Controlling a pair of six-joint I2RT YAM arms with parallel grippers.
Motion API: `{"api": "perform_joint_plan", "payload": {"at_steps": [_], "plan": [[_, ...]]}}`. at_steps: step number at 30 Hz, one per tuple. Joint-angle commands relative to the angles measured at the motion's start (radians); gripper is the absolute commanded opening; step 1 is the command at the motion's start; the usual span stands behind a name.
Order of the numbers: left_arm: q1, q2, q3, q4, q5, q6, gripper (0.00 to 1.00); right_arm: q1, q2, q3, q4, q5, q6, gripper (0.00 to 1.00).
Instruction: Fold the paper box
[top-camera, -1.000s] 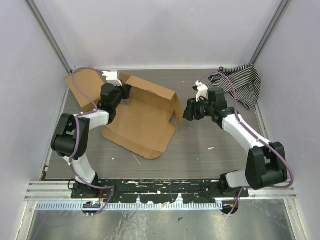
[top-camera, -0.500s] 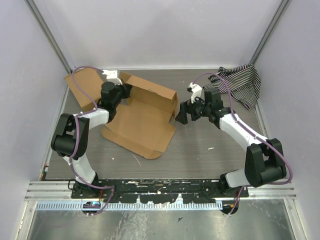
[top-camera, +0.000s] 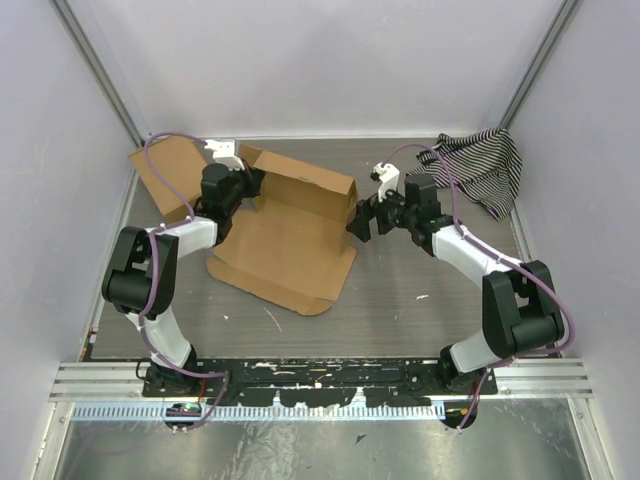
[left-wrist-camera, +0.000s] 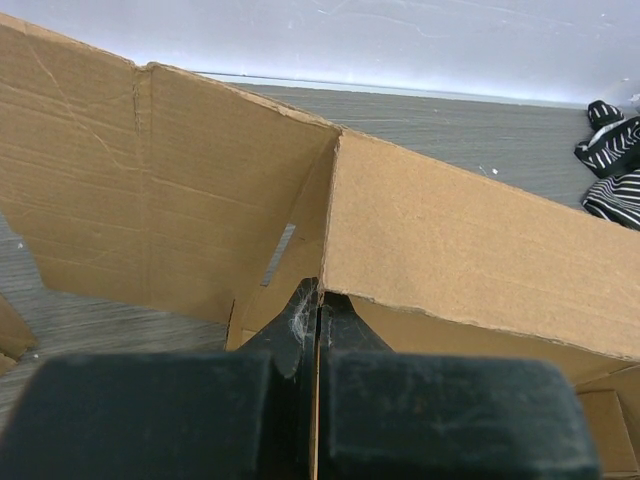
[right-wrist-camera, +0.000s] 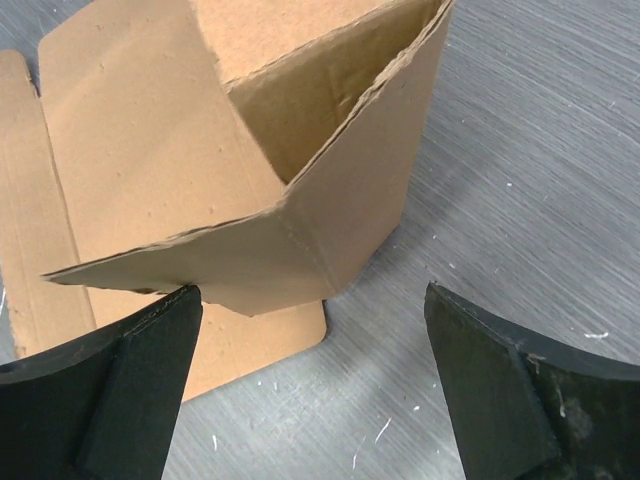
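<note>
The paper box (top-camera: 285, 245) lies part-folded on the table left of centre, its flat panel toward me and its back wall standing. My left gripper (top-camera: 241, 190) is shut on the box's left rear wall. In the left wrist view a thin cardboard edge runs between the closed fingers (left-wrist-camera: 300, 325), with the box's upright walls (left-wrist-camera: 450, 240) just beyond. My right gripper (top-camera: 356, 225) stands wide open at the box's right end. In the right wrist view the raised corner flap (right-wrist-camera: 340, 200) hangs between and just ahead of the spread fingertips (right-wrist-camera: 150, 350); nothing is pinched.
A black-and-white striped cloth (top-camera: 482, 170) is bunched in the back right corner, also seen in the left wrist view (left-wrist-camera: 612, 150). A smaller flat cardboard rectangle (top-camera: 165, 175) lies at the back left behind the left arm. White walls enclose the table (top-camera: 420, 290) on three sides.
My right gripper has opened wide and moved left, up to the box's right end flap. The box's near edge has shifted slightly. The left gripper has kept its grip and place.
</note>
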Motion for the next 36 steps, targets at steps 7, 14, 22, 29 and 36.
{"api": "perform_joint_plan", "payload": {"at_steps": [7,14,22,29,36], "plan": [[0.0,0.003,-0.038,-0.08,0.041,0.004,0.0,0.027,0.089,0.072,0.172,-0.032,-0.02,0.92],[-0.003,-0.017,-0.057,-0.095,0.041,0.018,0.0,0.053,0.124,0.089,0.223,0.121,-0.008,0.89],[-0.009,-0.024,-0.056,-0.101,0.043,0.018,0.0,0.14,0.199,0.088,0.369,0.314,0.053,0.82],[-0.014,-0.033,-0.044,-0.121,0.042,0.021,0.0,0.188,0.237,0.063,0.481,0.564,0.137,0.73],[-0.022,-0.051,-0.05,-0.145,0.043,0.028,0.0,0.22,0.274,0.056,0.544,0.697,0.215,0.39]]}}
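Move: The raised wall's right corner, where its top strip meets the bent side flap, lies about 8 cm ahead of the open right fingers and a centimetre to their left, at nearly their height. The side flap hangs some 4 cm ahead and 2 cm left, slightly lower; the base panel's middle is about 15 cm left, level fore and aft, and 12 cm below. From the left hand, which already holds the wall's left corner, the right corner is some 18 cm right and 4 cm back. Forward about 8 cm, with some 3 cm to the left and a slight sink, the right hand works along the side flap up to the wall's right corner, turning some 20 degrees clockwise. Its wide-open jaws narrow to about half, one finger inside the cardboard and the other outside. The left hand keeps its closed grip on the left corner, easing back about a centimetre. ##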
